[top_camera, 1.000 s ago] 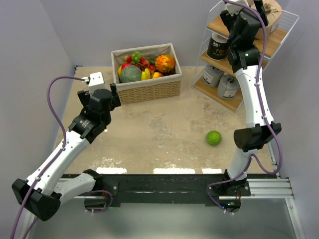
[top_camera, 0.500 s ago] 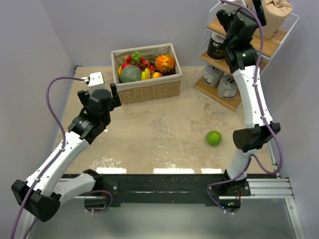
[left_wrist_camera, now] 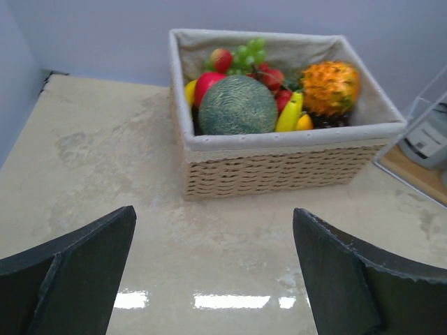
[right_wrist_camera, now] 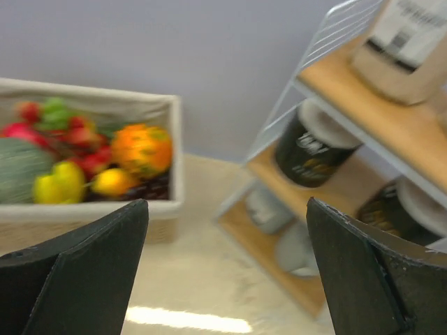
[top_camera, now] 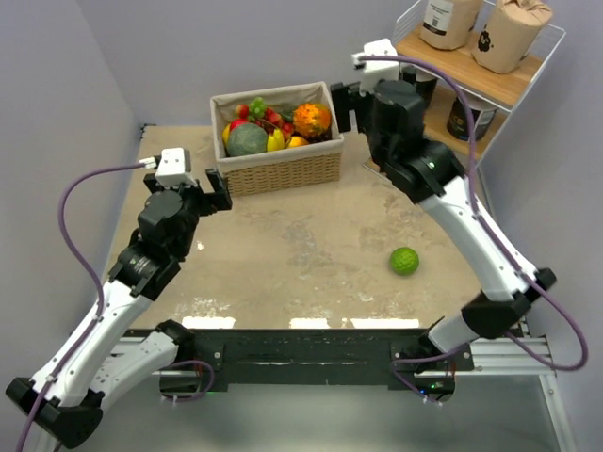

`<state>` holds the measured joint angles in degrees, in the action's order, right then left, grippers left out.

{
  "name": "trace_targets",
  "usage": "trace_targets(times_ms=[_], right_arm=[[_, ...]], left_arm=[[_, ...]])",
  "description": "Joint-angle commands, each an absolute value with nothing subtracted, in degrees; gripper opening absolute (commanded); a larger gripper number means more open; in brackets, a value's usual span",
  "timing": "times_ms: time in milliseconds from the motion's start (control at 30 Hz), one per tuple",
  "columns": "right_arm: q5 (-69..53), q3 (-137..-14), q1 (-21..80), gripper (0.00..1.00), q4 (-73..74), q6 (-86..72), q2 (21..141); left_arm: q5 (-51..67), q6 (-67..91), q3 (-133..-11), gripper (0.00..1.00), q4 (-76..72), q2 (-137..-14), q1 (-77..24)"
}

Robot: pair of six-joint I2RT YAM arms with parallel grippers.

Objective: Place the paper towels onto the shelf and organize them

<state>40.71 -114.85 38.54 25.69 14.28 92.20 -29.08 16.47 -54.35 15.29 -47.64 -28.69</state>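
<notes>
The shelf (top_camera: 513, 83) stands at the back right. Two kraft tan paper towels (top_camera: 448, 19) (top_camera: 512, 34) stand on its top board. A black one (top_camera: 468, 119) shows on the middle board, and my right arm hides the lowest board. In the right wrist view, two black rolls (right_wrist_camera: 314, 150) (right_wrist_camera: 405, 209) sit on the middle board and two blurred grey rolls (right_wrist_camera: 269, 206) (right_wrist_camera: 300, 252) on the lowest. My right gripper (top_camera: 353, 108) (right_wrist_camera: 227, 230) hangs open and empty, left of the shelf. My left gripper (top_camera: 219, 188) (left_wrist_camera: 213, 237) is open and empty before the basket.
A wicker basket (top_camera: 283, 169) (left_wrist_camera: 279, 167) full of fruit stands at the back centre. A green lime (top_camera: 404, 261) lies on the table in front of the shelf. Walls close in on the left, back and right.
My right gripper has opened and left a tan roll on the top board, then drawn back down and left, away from the shelf. The left arm has shifted slightly.
</notes>
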Motion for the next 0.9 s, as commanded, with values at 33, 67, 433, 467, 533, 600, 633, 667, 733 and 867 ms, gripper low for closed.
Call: trace_targets(times_ms=[33, 67, 433, 467, 533, 600, 633, 667, 733, 867], right_arm=[[15.6, -94.5, 37.4, 0.99, 27.9, -18.3, 73.7], [10.6, -90.9, 37.4, 0.99, 26.0, -20.0, 71.4], [8.0, -67.1, 37.4, 0.99, 22.1, -34.6, 57.2], [8.2, -65.9, 37.5, 0.99, 22.1, -35.1, 56.3], [9.0, -62.9, 37.4, 0.99, 22.0, -35.0, 55.5], [10.0, -60.1, 37.4, 0.99, 21.5, -34.7, 54.3], [10.9, -59.3, 37.4, 0.99, 21.1, -34.4, 53.9], [11.1, -58.6, 37.5, 0.99, 20.9, -33.8, 53.7], [10.9, -57.0, 37.4, 0.99, 20.3, -33.8, 52.8], [7.0, -56.3, 37.4, 0.99, 18.5, -31.7, 51.8]], left_arm=[[-18.9, 12.4, -51.1, 1.0, 5.6, -42.5, -30.8], [-17.7, 12.1, -50.6, 1.0, 5.3, -41.8, -31.5], [-7.3, 14.7, -49.0, 1.0, 8.4, -40.2, -34.6], [-6.1, 15.0, -48.2, 1.0, 7.8, -39.5, -34.7], [-3.3, 15.3, -46.2, 1.0, 6.8, -38.9, -34.7], [-2.3, 15.0, -45.7, 1.0, 6.5, -39.1, -34.7], [-1.9, 14.8, -46.0, 1.0, 6.8, -39.5, -34.7], [-2.2, 14.4, -46.1, 1.0, 6.9, -40.2, -34.7], [-3.4, 14.0, -46.5, 1.0, 8.1, -40.8, -34.6], [-4.0, 13.5, -46.0, 1.0, 8.4, -40.3, -34.7]])
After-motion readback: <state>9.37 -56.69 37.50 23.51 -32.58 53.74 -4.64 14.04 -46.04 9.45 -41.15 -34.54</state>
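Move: The wrapped paper towel last set down, at the right of the top shelf, lies roughly 25 cm right of the right hand, 10 cm ahead and a few centimetres higher. The other top-shelf towel is 14 cm right, 14 cm ahead; the basket's middle 22 cm left, 10 cm ahead, 38 cm below; the green ball 8 cm right, 14 cm back, 44 cm below. From the left hand, that last towel is about 62 cm right, 20 cm ahead and 18 cm up. The shelved paper towels are left alone: the empty right hand draws away from the shelf, first mostly back, then mainly down, some 20 cm down and 15 cm back over the bare table, rolling its left side up, tipping down and swinging counter-clockwise. The left hand slides about 9 cm right and 5 cm back, rising slightly before sinking again, and turns 30 degrees clockwise. Both stay wide open. ##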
